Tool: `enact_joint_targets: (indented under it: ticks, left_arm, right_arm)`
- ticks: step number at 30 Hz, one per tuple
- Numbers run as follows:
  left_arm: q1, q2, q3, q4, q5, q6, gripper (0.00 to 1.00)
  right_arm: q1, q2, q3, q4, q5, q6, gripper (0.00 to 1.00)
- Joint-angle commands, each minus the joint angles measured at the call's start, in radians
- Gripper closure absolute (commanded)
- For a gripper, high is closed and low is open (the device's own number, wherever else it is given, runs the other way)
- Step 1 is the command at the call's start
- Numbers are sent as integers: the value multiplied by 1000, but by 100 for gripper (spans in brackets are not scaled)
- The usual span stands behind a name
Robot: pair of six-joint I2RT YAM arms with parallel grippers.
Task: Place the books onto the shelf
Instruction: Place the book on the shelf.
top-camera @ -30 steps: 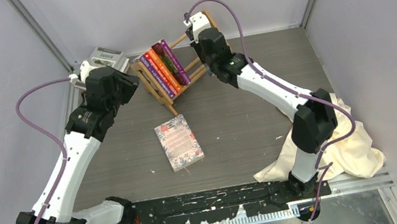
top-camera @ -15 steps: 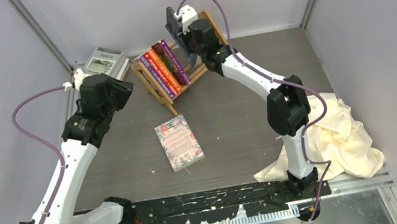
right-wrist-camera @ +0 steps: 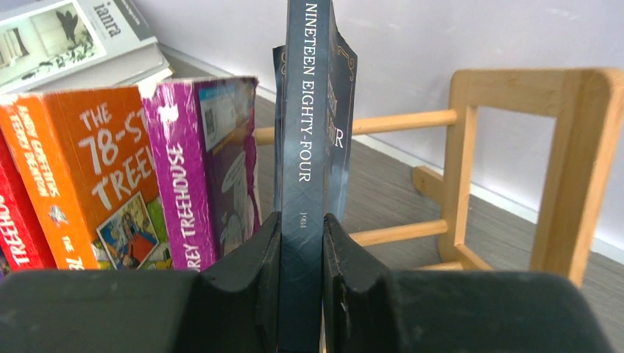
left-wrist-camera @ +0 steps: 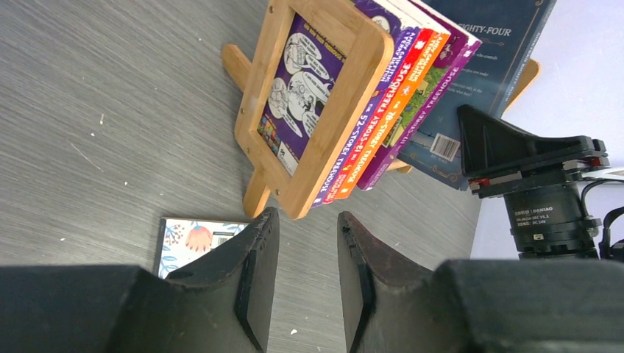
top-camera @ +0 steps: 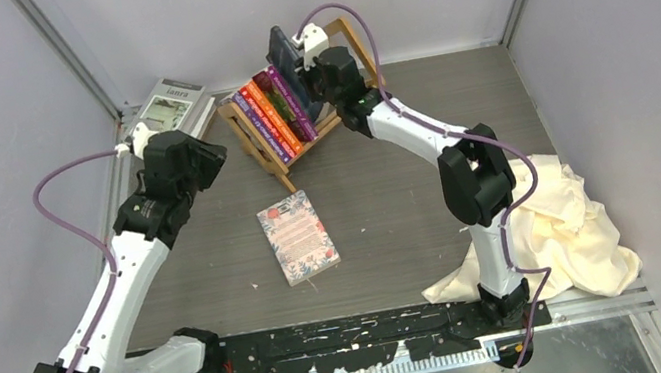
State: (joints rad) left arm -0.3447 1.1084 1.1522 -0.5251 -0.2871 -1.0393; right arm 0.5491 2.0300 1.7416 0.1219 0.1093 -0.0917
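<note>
My right gripper (right-wrist-camera: 302, 220) is shut on the spine of a dark blue book (right-wrist-camera: 309, 110), held upright just right of the purple book (right-wrist-camera: 184, 184) and inside the wooden shelf (right-wrist-camera: 581, 169). In the top view the blue book (top-camera: 281, 51) sticks up above the row of purple, red and orange books (top-camera: 273, 110) in the shelf (top-camera: 250, 141). A pink floral book (top-camera: 297, 237) lies flat mid-table. Grey and white books (top-camera: 175, 101) are stacked at the back left. My left gripper (left-wrist-camera: 305, 217) hangs open and empty, left of the shelf's near end frame (left-wrist-camera: 346, 95).
A cream cloth (top-camera: 557, 230) is heaped at the right, near the right arm's base. The enclosure walls stand close behind the shelf and the grey stack. The right wrist's camera (left-wrist-camera: 544, 176) shows in the left wrist view beside the blue book (left-wrist-camera: 486, 51).
The right arm has swung left with the dark blue book, bringing it upright beside the purple book in the shelf. The left arm has shifted slightly and stays open.
</note>
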Motion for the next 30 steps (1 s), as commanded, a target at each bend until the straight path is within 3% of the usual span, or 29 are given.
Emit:
enact_joint_targets:
  ticks: [1,16,30]
  left_arm:
    - [6,-21,-29,100,-7,6,65]
    - [6,-54,-131,167,-42,-14,66]
    - [6,-56,-147,192,-42,-27,66]
  right_arm:
    - [-2,-54,-26,254,-34,23,99]
    - [-23,-39,-189,412,-85,124,99]
    - [-24,-72,-346,396,-24,127,99]
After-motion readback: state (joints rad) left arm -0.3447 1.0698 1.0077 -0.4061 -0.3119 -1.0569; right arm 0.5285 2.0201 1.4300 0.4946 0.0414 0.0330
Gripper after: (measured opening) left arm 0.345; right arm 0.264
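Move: Just ahead of the right hand, which already grips the blue Nineteen Eighty-Four book by its spine, is the free slot on the shelf: about 3 cm forward, 2 cm left and 5 cm below. The purple book bounds the slot, roughly 1 cm ahead and 5 cm left of the hand; the shelf's right end frame stands some 7 cm ahead and 9 cm right, both a little lower. From the left hand, the slot is about 22 cm ahead, 17 cm right and 8 cm lower. Lowering the blue book into the shelf beside the purple one, the right hand sinks about 5 cm, quickly at first and then slower, easing back only slightly. From partway down it rolls its left side up by some 10 degrees, so the book's top tips to the right; the fingers keep their grip on the spine. The empty left hand sinks about 3 cm off to the side. ##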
